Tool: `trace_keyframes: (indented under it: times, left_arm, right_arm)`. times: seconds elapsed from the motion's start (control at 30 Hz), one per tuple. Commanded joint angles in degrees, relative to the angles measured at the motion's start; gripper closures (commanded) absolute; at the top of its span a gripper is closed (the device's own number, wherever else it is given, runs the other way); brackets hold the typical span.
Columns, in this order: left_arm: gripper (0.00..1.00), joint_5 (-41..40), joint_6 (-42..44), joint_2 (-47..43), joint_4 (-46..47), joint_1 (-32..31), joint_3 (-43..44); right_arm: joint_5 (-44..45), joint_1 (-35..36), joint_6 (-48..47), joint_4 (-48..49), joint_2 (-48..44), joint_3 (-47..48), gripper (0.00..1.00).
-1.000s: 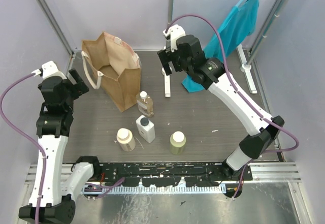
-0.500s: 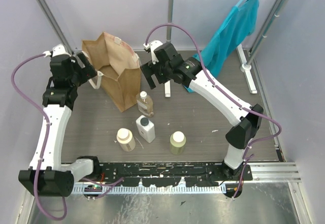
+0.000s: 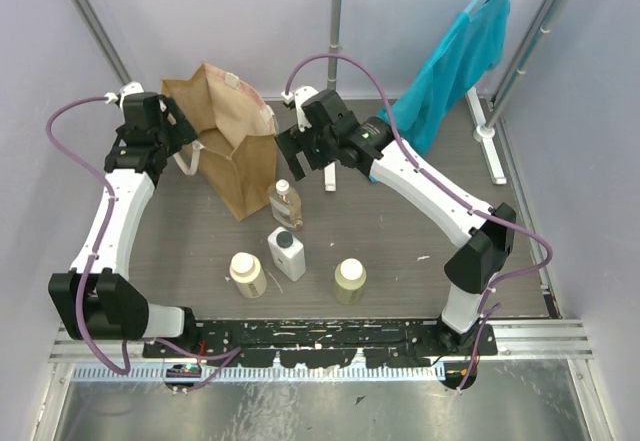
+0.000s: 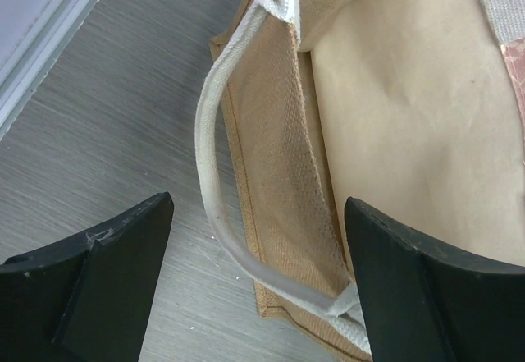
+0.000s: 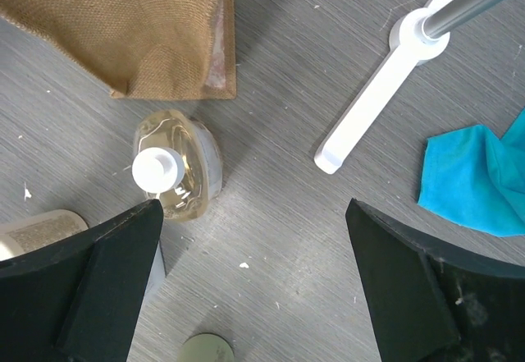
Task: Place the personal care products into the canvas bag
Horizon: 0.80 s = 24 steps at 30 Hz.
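The canvas bag (image 3: 235,151) stands upright and open at the back left of the table. In front of it stand the amber bottle (image 3: 285,204), the white rectangular bottle (image 3: 287,252), the cream round bottle (image 3: 247,273) and the olive-green bottle (image 3: 350,280). My left gripper (image 3: 178,126) hangs open at the bag's left side; in its wrist view the whitish strap handle (image 4: 209,206) and the bag's wall (image 4: 394,132) lie between the open left gripper (image 4: 258,206). My right gripper (image 5: 253,206) is open above the floor, just right of the amber bottle (image 5: 193,165).
A white clothes rack foot (image 5: 369,116) lies right of the right gripper, with a teal garment (image 3: 455,56) hanging from the rack at the back right. Pale lavender walls close in both sides. The arm bases sit on the black rail (image 3: 330,336) at the front.
The left arm has reached forward and right up to the bag's strap. The right arm has swung left and down to hover beside the amber bottle. Both grippers stay open.
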Motion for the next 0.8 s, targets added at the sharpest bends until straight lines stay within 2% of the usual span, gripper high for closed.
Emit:
trace_keyframes:
  times: [0.0,0.13,0.33,0.47,0.77]
  left_arm:
    - [0.13,-1.9,-1.1,1.4,3.9,-0.2,0.5]
    - [0.41,-2.5,-0.8,1.5,4.3,-0.2,-1.0]
    - [0.72,-2.3,-0.9,0.5,3.3,-0.2,-3.3]
    - [0.78,-1.3,-1.1,-1.8,1.7,-0.3,-4.9]
    - [0.81,-0.2,-2.7,-13.7,-2.4,-2.2,-11.0]
  right_arm:
    - [-1.8,0.3,1.1,4.6,-1.2,-0.9,0.00]
    - [-1.8,0.3,0.9,5.3,-0.8,-1.4,0.00]
    - [-1.8,0.3,0.2,5.3,-0.1,-2.1,0.00]
    - [-2.8,0.4,0.0,5.2,0.0,-2.4,0.00]
    - [-8.1,1.9,-0.3,7.7,0.4,-5.0,0.00]
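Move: The canvas bag's near left rim stands almost between the left hand's open fingers, about 2 cm ahead, 1 cm right and 2 cm below; the bag's middle is some 4 cm ahead and 11 cm right of that hand. The clear bottle lies about 5 cm back, 5 cm left and 16 cm below the right hand. From the right hand, the white bottle is roughly 16 cm back and 4 cm left, also low. The left fingers close on the canvas bag's near left rim and pinch the cloth, while the hand eases about 1 cm forward and some 2 cm down; keeping the pinch, it then pulls back roughly 4–5 cm, rising slightly at the end. Still wide open, the right hand sinks about 2.5 cm and drifts nearly 2 cm left towards the clear bottle, touching nothing. ##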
